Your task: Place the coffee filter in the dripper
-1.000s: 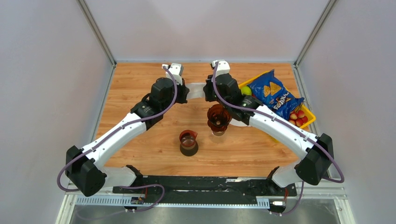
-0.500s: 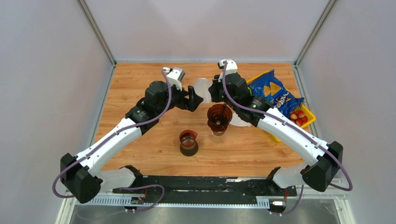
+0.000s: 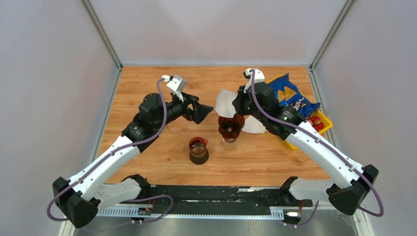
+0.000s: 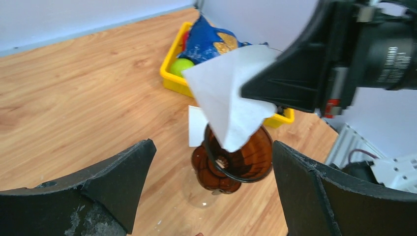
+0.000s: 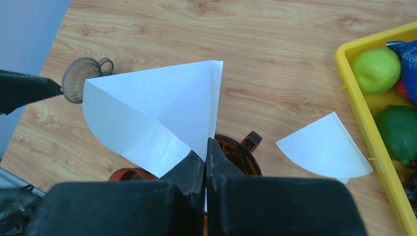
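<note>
A white paper coffee filter [image 3: 225, 102] [image 5: 152, 113] hangs folded in the air with my right gripper [image 3: 237, 107] [image 5: 206, 147] shut on one edge. In the left wrist view the coffee filter [image 4: 226, 98] has its lower tip over the mouth of the amber dripper [image 4: 246, 157]. The dripper [image 3: 230, 125] [image 5: 231, 147] stands upright on a clear glass base at the table's middle. My left gripper [image 3: 205, 112] [image 4: 214, 147] is wide open just left of the filter, touching nothing.
A second filter [image 3: 254, 126] [image 5: 324, 147] lies flat right of the dripper. A brown glass server [image 3: 198, 150] stands in front. A yellow tray [image 3: 322, 129] at the right holds a blue chip bag [image 3: 287, 98] and fruit. A small clear cup [image 5: 81, 86] sits by the left fingers.
My left gripper has opened, let go of the filter and risen a little. The right gripper has carried the filter right and toward the dripper.
</note>
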Motion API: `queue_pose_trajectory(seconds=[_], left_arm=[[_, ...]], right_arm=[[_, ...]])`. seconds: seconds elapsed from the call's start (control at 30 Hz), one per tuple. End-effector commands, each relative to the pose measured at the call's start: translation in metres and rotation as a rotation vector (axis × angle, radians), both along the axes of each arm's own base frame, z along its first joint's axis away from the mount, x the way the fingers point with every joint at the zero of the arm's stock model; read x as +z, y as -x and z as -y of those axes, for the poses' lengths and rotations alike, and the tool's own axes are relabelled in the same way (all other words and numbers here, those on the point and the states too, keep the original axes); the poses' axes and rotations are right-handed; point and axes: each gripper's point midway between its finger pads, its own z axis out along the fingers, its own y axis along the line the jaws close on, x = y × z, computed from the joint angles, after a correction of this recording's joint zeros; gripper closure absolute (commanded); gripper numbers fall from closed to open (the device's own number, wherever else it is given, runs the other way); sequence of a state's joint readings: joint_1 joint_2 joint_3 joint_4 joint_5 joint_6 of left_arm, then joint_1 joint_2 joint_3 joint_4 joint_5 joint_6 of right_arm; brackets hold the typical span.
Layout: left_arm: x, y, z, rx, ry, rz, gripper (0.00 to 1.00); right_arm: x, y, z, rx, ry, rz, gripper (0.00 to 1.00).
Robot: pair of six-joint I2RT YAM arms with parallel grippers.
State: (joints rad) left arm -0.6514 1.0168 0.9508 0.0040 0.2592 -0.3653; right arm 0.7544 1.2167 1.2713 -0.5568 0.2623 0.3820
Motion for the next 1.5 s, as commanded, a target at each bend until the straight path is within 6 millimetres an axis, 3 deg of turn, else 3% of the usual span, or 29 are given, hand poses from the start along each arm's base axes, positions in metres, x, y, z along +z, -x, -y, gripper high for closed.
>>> queue_pose_trajectory(seconds=[0.0, 0.23, 0.53, 0.67, 0.87, 1.47], left_arm=[[-0.005, -0.022, -0.024, 0.185, -0.019, -0.004, 0.00], [-0.022, -0.041, -0.047, 0.307, -0.041, -0.041, 0.00], [-0.033, -0.049, -0.057, 0.359, -0.054, -0.060, 0.00], [-0.037, -0.050, -0.061, 0.378, -0.065, -0.065, 0.00], [-0.039, -0.050, -0.061, 0.372, -0.071, -0.064, 0.00], [-0.044, -0.051, -0.062, 0.370, -0.094, -0.066, 0.00]], right_arm=[[0.029, 0.015, 0.009, 0.013, -0.083, -0.045, 1.00], [0.031, 0.040, 0.013, 0.122, -0.147, -0.228, 1.00], [0.014, 0.064, 0.017, 0.204, -0.128, -0.464, 1.00], [0.002, 0.060, 0.024, 0.161, -0.068, -0.524, 0.98], [-0.018, 0.058, 0.018, 0.189, -0.042, -0.596, 0.99], [-0.052, 0.033, 0.021, 0.161, 0.028, -0.673, 0.93]])
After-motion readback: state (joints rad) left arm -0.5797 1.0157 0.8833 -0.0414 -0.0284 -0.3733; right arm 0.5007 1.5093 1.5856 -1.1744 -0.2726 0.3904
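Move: The right hand already holds the filter, its fingers shut. The dripper sits about 5 cm back from that hand, 2 cm to its left and some 14 cm below, on the glass server. A spare filter lies on the table 9 cm to the hand's right and 2 cm ahead; the red-topped jug stands about 13 cm back and 16 cm left. From the empty left hand, the dripper is roughly 11 cm right, 2 cm back and 17 cm lower. Back towards the base and slightly up at first, then down about 8 cm with a slight ease forward, the right hand brings the pinched filter over the dripper's mouth, tipping its fingers some 40 degrees further down and keeping its grip. Meanwhile the left hand, still open and empty, draws off forward and left while sinking, turning counter-clockwise, then waits. ##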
